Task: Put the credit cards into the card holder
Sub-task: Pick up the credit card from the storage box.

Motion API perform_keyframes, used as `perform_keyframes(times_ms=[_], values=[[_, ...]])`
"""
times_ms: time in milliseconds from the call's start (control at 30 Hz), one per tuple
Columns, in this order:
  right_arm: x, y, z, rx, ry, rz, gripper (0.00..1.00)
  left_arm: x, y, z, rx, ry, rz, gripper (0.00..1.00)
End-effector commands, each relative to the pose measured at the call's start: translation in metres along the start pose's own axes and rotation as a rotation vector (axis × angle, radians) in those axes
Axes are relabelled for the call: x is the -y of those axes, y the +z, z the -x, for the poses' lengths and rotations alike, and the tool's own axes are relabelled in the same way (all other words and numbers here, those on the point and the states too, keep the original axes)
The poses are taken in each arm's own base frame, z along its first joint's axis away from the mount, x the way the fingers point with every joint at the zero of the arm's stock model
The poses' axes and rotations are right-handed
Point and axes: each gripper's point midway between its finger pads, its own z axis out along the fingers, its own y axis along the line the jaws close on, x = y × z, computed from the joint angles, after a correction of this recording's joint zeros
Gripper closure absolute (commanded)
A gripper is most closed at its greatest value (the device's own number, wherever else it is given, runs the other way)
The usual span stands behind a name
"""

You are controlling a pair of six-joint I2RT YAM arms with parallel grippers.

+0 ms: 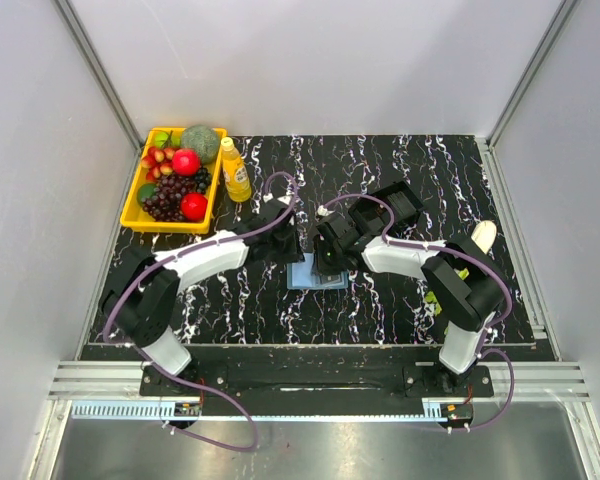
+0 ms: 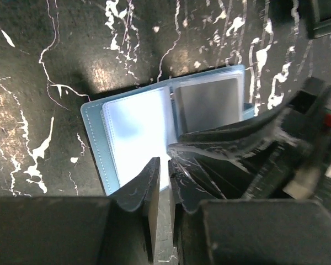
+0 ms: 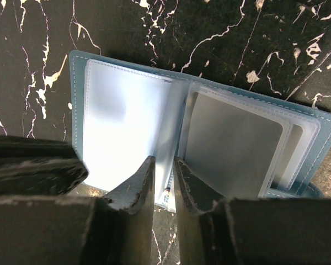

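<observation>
The blue card holder [image 1: 305,277] [image 2: 96,138] [image 3: 77,83] lies open on the black marbled table, its clear sleeves facing up. One grey credit card [image 2: 207,102] [image 3: 231,143] sits inside a sleeve on the right half. My right gripper [image 3: 163,165] [image 1: 327,262] is over the middle fold, its jaws closed onto a clear sleeve leaf that rises between them. My left gripper [image 2: 164,165] [image 1: 298,245] hovers at the holder's near edge. Its jaws are almost together with nothing between them. In the top view the right gripper hides part of the holder.
A yellow tray [image 1: 132,208] of fruit and a yellow bottle [image 1: 235,170] stand at the back left. A black box-like frame [image 1: 398,203] lies behind the right arm. A banana [image 1: 483,237] rests at the right. White walls close in the table on three sides.
</observation>
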Motion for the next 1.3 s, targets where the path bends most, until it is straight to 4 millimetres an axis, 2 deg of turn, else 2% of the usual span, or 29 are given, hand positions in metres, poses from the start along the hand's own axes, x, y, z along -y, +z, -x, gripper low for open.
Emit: perform_keyframes(times_ms=[0,200,367,567,633,767,933,967,1100,1200,1267], values=[[0.005,-0.003,-0.005,-0.012,-0.015,-0.025,0.74,-0.005,0.02,-0.016,-0.048,-0.017,0.003,0.85],[0.0,-0.013,0.006,0.029,-0.021,-0.018,0.73,-0.026,0.034,-0.035,-0.092,-0.029,0.064,0.85],[-0.006,-0.03,0.025,0.096,-0.026,-0.016,0.68,-0.033,0.039,-0.042,-0.113,-0.024,0.08,0.87],[-0.024,-0.076,0.072,0.249,-0.096,0.015,0.58,-0.022,0.029,-0.032,-0.082,-0.012,0.04,0.87],[-0.024,-0.093,0.088,0.306,-0.116,0.005,0.53,-0.019,0.027,-0.028,-0.075,-0.004,0.037,0.87],[0.018,-0.124,0.125,0.393,-0.118,-0.123,0.46,-0.013,0.025,-0.023,-0.072,0.01,0.023,0.87],[0.087,-0.136,0.164,0.398,-0.125,-0.223,0.42,-0.011,0.023,-0.02,-0.067,0.02,0.018,0.87],[0.094,-0.135,0.17,0.382,-0.144,-0.226,0.42,-0.011,0.023,-0.02,-0.067,0.02,0.017,0.87],[0.143,-0.124,0.183,0.293,-0.16,-0.382,0.42,-0.013,0.022,-0.022,-0.071,0.029,0.021,0.87],[0.159,-0.115,0.191,0.24,-0.226,-0.432,0.41,-0.014,0.023,-0.023,-0.076,0.03,0.021,0.87],[0.172,-0.105,0.188,0.178,-0.276,-0.486,0.4,-0.013,0.024,-0.024,-0.08,0.033,0.016,0.87]])
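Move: The upright stack of credit cards in the storage box stands about 17 cm ahead of the right hand and 19 cm to its right, roughly level in height; the box's middle is some 16 cm ahead and 17 cm to the right. The open card holder lies right under the right fingertips, its middle about 1 cm ahead. From the left hand the card holder's middle is about 5 cm to the right and 6 cm below. After a short wait the right hand comes up off the seam of the card holder, then swings away to the right and forward, some 17 cm and 16 cm, to hang about 12 cm above its start over the storage box, opening its fingers wider from a narrow gap and tilting to point farther forward, by nearly 30 degrees in all. Meanwhile the left hand drops about 5 cm early on, fingers almost shut, onto the left leaf of the card holder and then stays there. ##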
